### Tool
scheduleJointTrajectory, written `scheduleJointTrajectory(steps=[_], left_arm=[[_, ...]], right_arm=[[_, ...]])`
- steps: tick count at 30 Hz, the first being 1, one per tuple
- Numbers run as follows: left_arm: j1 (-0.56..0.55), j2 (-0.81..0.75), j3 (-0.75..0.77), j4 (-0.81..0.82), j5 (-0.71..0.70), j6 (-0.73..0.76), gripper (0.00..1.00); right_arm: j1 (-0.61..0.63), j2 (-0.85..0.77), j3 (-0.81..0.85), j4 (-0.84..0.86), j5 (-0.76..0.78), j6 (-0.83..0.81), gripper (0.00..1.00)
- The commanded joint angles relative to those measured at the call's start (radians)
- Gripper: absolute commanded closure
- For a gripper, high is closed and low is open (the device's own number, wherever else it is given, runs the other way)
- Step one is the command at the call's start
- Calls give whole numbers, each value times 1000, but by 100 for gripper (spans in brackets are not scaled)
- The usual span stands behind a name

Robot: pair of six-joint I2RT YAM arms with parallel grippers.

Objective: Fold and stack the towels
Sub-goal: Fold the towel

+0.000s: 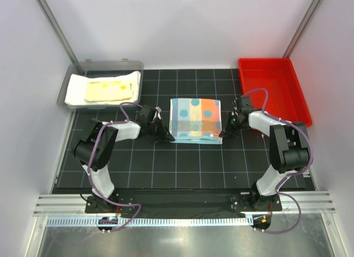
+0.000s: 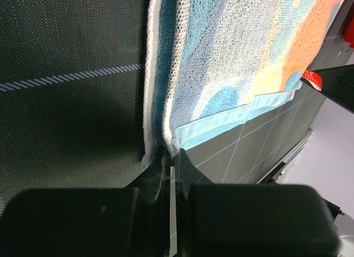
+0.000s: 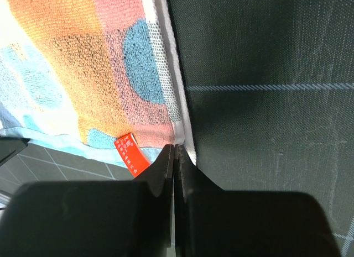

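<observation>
A light-blue towel with orange and pastel patches lies folded on the black mat in the middle. My left gripper sits at its near left corner, and in the left wrist view the gripper is shut on the layered edge of the towel. At the near right corner, my right gripper is also shut. In the right wrist view its tips pinch the white-edged corner of the towel, beside a red tag. A white towel and a pale yellow one lie at back left.
A grey bin at the back left holds the white and yellow towels. A red tray stands at the back right. White walls enclose the gridded mat, and a metal rail runs along its near edge.
</observation>
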State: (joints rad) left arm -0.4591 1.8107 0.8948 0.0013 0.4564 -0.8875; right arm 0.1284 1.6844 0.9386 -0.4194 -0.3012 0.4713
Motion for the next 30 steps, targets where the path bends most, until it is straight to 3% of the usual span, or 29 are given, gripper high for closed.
scheduleJointTrajectory(steps=[1, 12, 18, 24, 30], left_arm=[[-6, -11, -4, 11, 2, -7, 100], [-6, -108, 69, -109, -4, 4, 100], [-6, -142, 79, -149, -9, 15, 100], [-6, -85, 61, -129, -8, 18, 100], [-6, -59, 59, -123, -7, 22, 100]], right_arm=[[7, -11, 49, -4, 14, -10, 99], [8, -103, 74, -61, -32, -13, 99], [8, -147, 71, -104, 20, -31, 99], [8, -95, 69, -82, 28, -2, 75], [8, -75, 28, -32, 25, 27, 73]])
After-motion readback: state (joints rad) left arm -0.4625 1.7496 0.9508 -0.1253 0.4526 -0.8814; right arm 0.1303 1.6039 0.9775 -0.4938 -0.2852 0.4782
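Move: At the near edge of the spotted towel, both hands already pinch the upper layer's near corners. The towel's middle lies about 7 cm ahead of the left hand, 9 cm to its right and 1 cm below; from the right hand it is some 6 cm ahead and 10 cm to its left. The red tag sits level with the right hand, 3 cm to its left; the red bin's middle is 17 cm ahead and 21 cm to its right. Lifting the near edge of the upper layer by its two corners, both hands rise almost straight up, the left about 5 cm and the right about 4 cm. Near the top the right fingers open and let go of their corner, then that hand sinks about 1 cm; the left keeps its pinch and comes back down about half of its rise. ##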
